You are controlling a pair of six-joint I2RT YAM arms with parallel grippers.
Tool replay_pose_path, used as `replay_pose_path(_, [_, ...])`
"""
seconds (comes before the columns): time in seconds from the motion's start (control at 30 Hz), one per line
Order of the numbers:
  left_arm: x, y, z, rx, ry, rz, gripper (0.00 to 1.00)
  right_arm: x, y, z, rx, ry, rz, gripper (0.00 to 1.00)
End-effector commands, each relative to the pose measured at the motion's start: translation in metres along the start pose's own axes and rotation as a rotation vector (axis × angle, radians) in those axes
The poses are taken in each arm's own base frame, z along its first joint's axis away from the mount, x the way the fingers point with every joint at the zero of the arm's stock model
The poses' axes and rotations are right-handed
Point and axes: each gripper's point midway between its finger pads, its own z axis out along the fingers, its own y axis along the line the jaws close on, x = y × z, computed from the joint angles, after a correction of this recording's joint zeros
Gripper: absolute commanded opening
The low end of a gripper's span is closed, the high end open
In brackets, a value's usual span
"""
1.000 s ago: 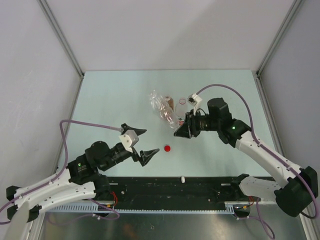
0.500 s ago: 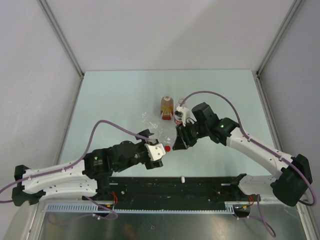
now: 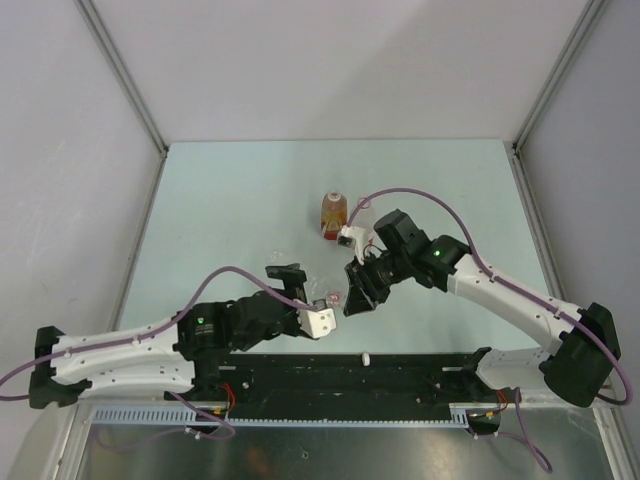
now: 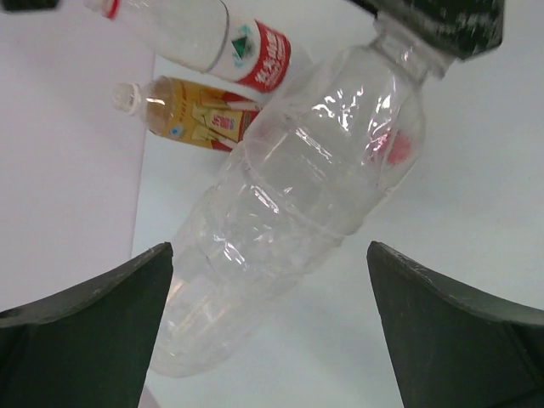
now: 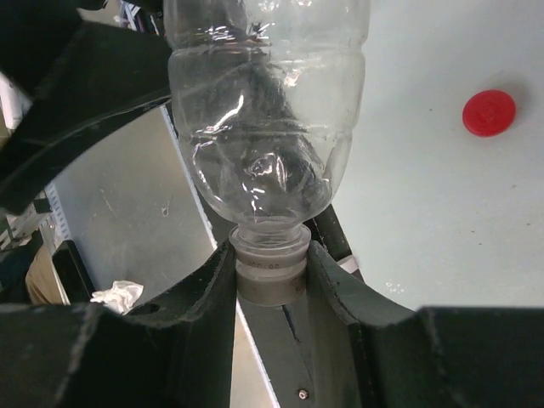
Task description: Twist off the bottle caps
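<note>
My right gripper (image 5: 269,285) is shut on the white cap (image 5: 269,274) of the plain clear bottle (image 5: 263,110) and holds it lying above the table. In the top view this gripper (image 3: 356,292) sits mid-table, with the bottle (image 3: 316,284) pointing left. My left gripper (image 4: 270,336) is open, with one finger on each side of the bottle's base end (image 4: 280,212), not touching it. It also shows in the top view (image 3: 303,292). A loose red cap (image 3: 333,297) lies on the table under the bottle. The amber bottle (image 4: 191,115) and the red-and-white labelled bottle (image 4: 229,42) stand upright behind.
The amber bottle (image 3: 334,212) stands toward the back of the table. The labelled bottle (image 3: 360,208) is partly hidden behind my right wrist. A small white cap (image 3: 367,358) lies on the black rail at the near edge. Grey walls enclose the table.
My right gripper has carried the clear bottle from the back of the table toward the near middle. My left arm has reached in and now holds its open fingers round the bottle's base end.
</note>
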Motion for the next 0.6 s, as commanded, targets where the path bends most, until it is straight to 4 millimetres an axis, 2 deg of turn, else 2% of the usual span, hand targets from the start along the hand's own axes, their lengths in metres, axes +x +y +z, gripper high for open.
replay_pose_path(0.0, [0.027,-0.006,0.008,-0.012,0.123,0.123,1.0,-0.013,0.025,-0.01,-0.081,-0.037,-0.07,0.0])
replay_pose_path(0.17, [0.046,-0.012,0.013,-0.017,0.208,0.177,0.99,-0.011,0.034,-0.01,-0.121,-0.029,-0.088,0.0])
replay_pose_path(0.33, [0.049,-0.013,0.012,-0.02,0.216,0.175,0.99,-0.008,0.04,-0.009,-0.136,-0.016,-0.103,0.0])
replay_pose_path(0.4, [0.049,-0.012,0.011,-0.028,0.21,0.167,0.96,-0.008,0.039,-0.009,-0.129,-0.015,-0.108,0.0])
replay_pose_path(0.47, [0.05,-0.012,0.009,-0.031,0.204,0.154,0.88,-0.008,0.039,-0.009,-0.125,-0.019,-0.11,0.0])
replay_pose_path(0.57, [0.052,-0.013,0.007,-0.038,0.194,0.126,0.66,-0.01,0.039,-0.01,-0.122,-0.028,-0.117,0.0])
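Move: The clear bottle hangs tilted, cap down, from the right fingers. Its middle is about 2 cm ahead, 4 cm right of and 2 cm above the left hand, and about 5 cm ahead, 6 cm left of and 5 cm above the right. From the left hand, the loose red cap lies 4 cm ahead, 7 cm right and 18 cm below; the orange bottle stands some 21 cm ahead, 7 cm right and 11 cm below. Downward by nearly 5 cm, with a smaller drift left and forward, the left hand sinks around the base end of the clear bottle, rolling some 15 degrees so its left side rises; near the end its wide-open fingers start to close. The right hand keeps its pinch on the pale cap and draws the bottle back about 2.5 cm, turning slightly counter-clockwise. ##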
